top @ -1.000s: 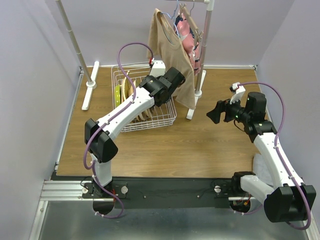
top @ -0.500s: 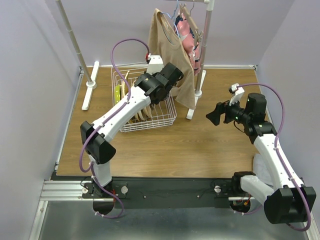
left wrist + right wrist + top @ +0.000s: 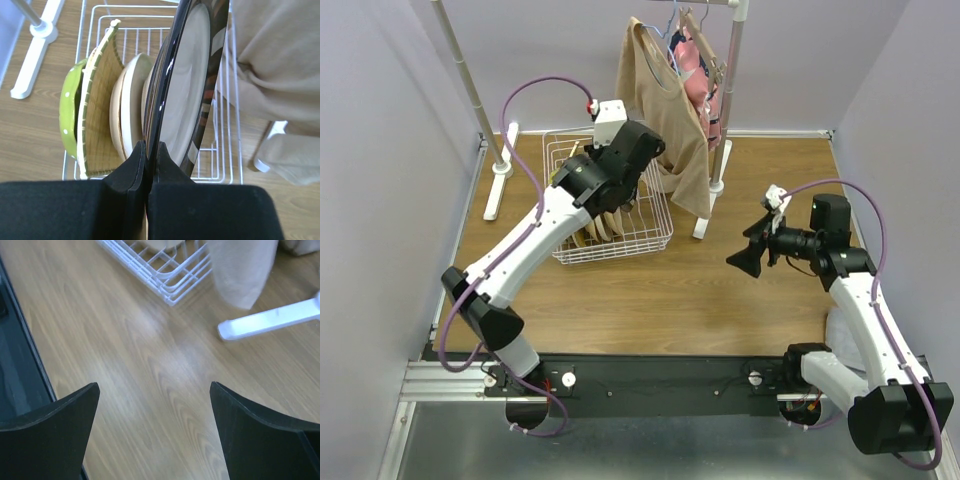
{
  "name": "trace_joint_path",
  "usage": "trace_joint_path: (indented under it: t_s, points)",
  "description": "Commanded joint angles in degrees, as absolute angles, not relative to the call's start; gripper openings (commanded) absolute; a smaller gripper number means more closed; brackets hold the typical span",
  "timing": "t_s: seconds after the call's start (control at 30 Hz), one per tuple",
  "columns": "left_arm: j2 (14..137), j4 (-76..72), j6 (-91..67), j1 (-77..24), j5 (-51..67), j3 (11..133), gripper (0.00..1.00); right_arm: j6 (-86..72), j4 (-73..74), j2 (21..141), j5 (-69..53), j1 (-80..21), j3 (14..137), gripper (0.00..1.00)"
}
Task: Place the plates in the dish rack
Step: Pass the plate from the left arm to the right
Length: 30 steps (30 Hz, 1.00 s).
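My left gripper [image 3: 149, 152] [image 3: 578, 183] is shut on the rim of a dark-rimmed beige plate [image 3: 186, 85], holding it on edge above the white wire dish rack [image 3: 223, 150] [image 3: 655, 232]. Below it in the rack, other plates stand on edge side by side: a lime dotted one [image 3: 69, 117], a yellow woven-look square [image 3: 100, 112] and a cream one [image 3: 131, 102]. My right gripper [image 3: 744, 258] [image 3: 155, 407] hangs open over bare wood to the right of the rack, with nothing between its fingers. The rack's corner [image 3: 171, 277] shows at the top of the right wrist view.
A white clothes-rail stand [image 3: 728, 95] carrying a tan garment [image 3: 665, 95] stands just right of the rack; its cloth [image 3: 280, 60] hangs close to the held plate. The stand's foot [image 3: 272, 317] lies on the wood ahead of my right gripper. A second pole [image 3: 470, 90] stands at the left.
My left arm has risen higher over the rack with the plate still gripped. My right gripper has moved a little back toward me, still open.
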State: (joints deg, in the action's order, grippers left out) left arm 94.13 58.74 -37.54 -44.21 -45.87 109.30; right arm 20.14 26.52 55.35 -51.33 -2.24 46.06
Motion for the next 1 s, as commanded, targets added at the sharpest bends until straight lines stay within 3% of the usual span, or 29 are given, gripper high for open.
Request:
trace_joint_path:
  t_s: [0.0, 0.17, 0.27, 0.37, 0.5, 0.73, 0.97]
  points:
    - [84.7, 43.3, -37.4, -43.2, -42.6, 103.6, 0.0, 46.9, 50.7, 54.8, -53.1, -3.0, 51.3, 1.0]
    - [76.6, 34.7, -39.0, -41.1, -35.5, 94.7, 0.0, 65.0, 59.6, 56.5, -46.9, -3.7, 57.7, 1.0]
    - [72.4, 30.2, -40.4, -38.7, -30.5, 89.1, 0.0, 65.7, 59.3, 59.0, -45.7, -6.1, 62.9, 1.0]
    - [68.8, 26.4, -41.7, -36.3, -26.4, 84.4, 0.0, 60.2, 54.2, 61.6, -37.6, -15.4, 66.1, 1.0]
    - [65.7, 23.3, -43.5, -34.4, -22.7, 79.0, 0.0, 56.5, 45.9, 63.9, -26.5, -30.7, 66.6, 1.0]
    - [63.8, 20.9, -48.9, -33.8, -19.3, 75.2, 0.0, 53.2, 26.7, 70.1, 1.4, -48.2, 67.2, 0.99]
    - [63.5, 24.7, -55.8, -32.9, -19.3, 76.6, 0.0, 61.0, -1.5, 71.4, 14.1, -61.2, 57.7, 1.0]
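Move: Sideways on from the open right gripper, the middle of the dark-rimmed plate is about 30 cm to its left, 19 cm farther out and 7 cm higher; the dish rack's middle lies 28 cm ahead, 30 cm left, 15 cm below, and the beige top hangs 27 cm ahead, 16 cm left, 7 cm above. The left hand holds that plate by its rim; from it the right gripper is about 30 cm right, 11 cm back and 12 cm lower. Rolling its wrist some 30 degrees, left side down, the left hand keeps its pinch on the plate rim and draws back about 4 cm, drifting left and then partly returning. The open right hand dips back a little, then sweeps about 16 cm left towards the plate, rising 4–5 cm and rolling roughly 65 degrees about its finger line; it does not grip the plate. ##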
